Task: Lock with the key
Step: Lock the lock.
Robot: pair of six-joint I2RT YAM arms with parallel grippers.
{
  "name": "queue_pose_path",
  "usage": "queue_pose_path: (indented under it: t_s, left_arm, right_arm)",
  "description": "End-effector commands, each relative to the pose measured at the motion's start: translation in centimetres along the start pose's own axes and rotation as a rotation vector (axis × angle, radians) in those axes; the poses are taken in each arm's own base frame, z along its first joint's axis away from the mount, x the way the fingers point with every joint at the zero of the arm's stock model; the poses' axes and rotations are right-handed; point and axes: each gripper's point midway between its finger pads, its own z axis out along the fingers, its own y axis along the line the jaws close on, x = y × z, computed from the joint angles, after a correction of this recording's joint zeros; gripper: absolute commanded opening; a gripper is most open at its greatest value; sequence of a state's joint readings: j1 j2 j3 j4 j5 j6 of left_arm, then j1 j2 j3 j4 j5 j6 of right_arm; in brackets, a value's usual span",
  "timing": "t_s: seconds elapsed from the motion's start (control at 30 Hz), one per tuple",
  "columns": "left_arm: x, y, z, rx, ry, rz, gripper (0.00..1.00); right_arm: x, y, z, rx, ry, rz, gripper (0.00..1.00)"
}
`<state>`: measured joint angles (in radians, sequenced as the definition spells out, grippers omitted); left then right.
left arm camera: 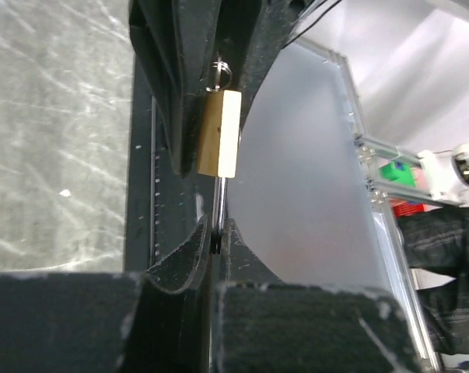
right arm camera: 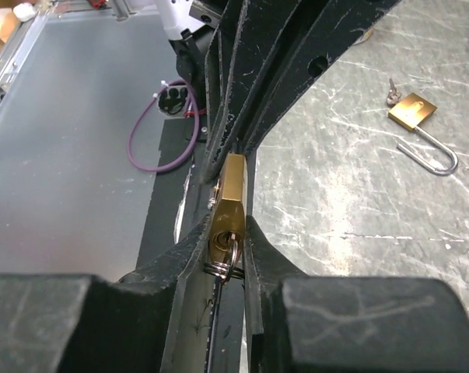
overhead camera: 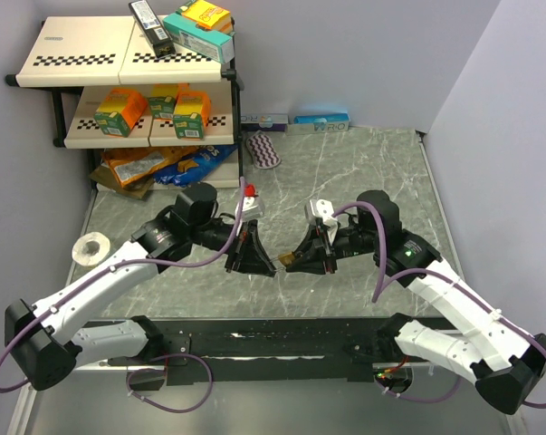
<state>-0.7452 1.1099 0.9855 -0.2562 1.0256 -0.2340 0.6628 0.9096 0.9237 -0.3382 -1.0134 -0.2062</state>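
A small brass padlock (overhead camera: 286, 260) hangs above the table between my two grippers. My left gripper (left arm camera: 217, 233) is shut on the silver shackle (left arm camera: 218, 198); the brass body (left arm camera: 218, 136) sticks out beyond its fingertips. My right gripper (right arm camera: 232, 233) faces it from the other side, its fingers pressed against the bottom end of the padlock body (right arm camera: 232, 190). The key sits in the keyhole, seen edge-on, with its ring (right arm camera: 228, 266) dangling between my right fingers. In the top view the left gripper (overhead camera: 265, 268) and the right gripper (overhead camera: 297, 262) meet tip to tip.
A second brass padlock (right arm camera: 411, 111) with an open shackle lies on the marble table (overhead camera: 345, 172). A shelf (overhead camera: 119, 63) with boxes stands at the back left, snack bags (overhead camera: 155, 165) beneath it. A tape roll (overhead camera: 93, 247) lies at the left, boxes (overhead camera: 322, 120) along the back wall.
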Motion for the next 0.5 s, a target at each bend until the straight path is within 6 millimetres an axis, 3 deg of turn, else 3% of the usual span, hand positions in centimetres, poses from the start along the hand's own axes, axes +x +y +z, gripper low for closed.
queue_pose_path:
  t_s: [0.0,0.2,0.27,0.3,0.4,0.47]
  left_arm:
    - [-2.4,2.1,-0.5,-0.141,-0.022,0.16,0.01]
    - [-4.2,4.1,-1.5,-0.305,-0.059,0.243,0.01]
    - [-4.3,4.0,-1.6,-0.312,-0.058,0.259,0.01]
    - [-4.3,3.8,-1.5,-0.304,-0.054,0.258,0.01]
    - [-3.9,3.9,-1.5,-0.3,-0.006,0.314,0.01]
    - [-2.9,4.0,-1.6,-0.298,0.055,0.348,0.01]
  right_arm:
    - [-2.2,1.5,-0.3,-0.071,-0.041,-0.049,0.09]
    - [-1.7,1.7,-0.1,-0.082,-0.032,-0.012,0.08]
    - [-1.7,1.4,-0.1,-0.071,-0.027,0.004,0.23]
    - [-1.6,1.3,0.0,-0.067,-0.022,0.011,0.42]
    - [-1.4,0.7,-0.2,-0.032,0.001,0.004,0.63]
    - [-1.3,-0.1,-0.4,0.01,0.017,-0.033,0.67]
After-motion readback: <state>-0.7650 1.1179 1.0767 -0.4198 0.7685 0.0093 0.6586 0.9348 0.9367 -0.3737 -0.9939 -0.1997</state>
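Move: Between the two grippers is the small brass lock: its shackle is in the left fingers, its body some 4 cm to the right of that hand and about 1 cm lower. From the right hand, which pinches the body, it lies about 1 cm left and level. On the table, roughly 25 cm below the right hand and 18 cm ahead, lie the orange lock about 5 cm right and the black lock about 15 cm right. Swinging forward about 4 cm, the left hand keeps its pinch on the shackle and draws the lock across the right hand, its front side rolling up and its fingertips turning forward, some 15 degrees in all. The right hand stays nearly in place, first still gripping the body, then spreads its fingers wide and lets go. ##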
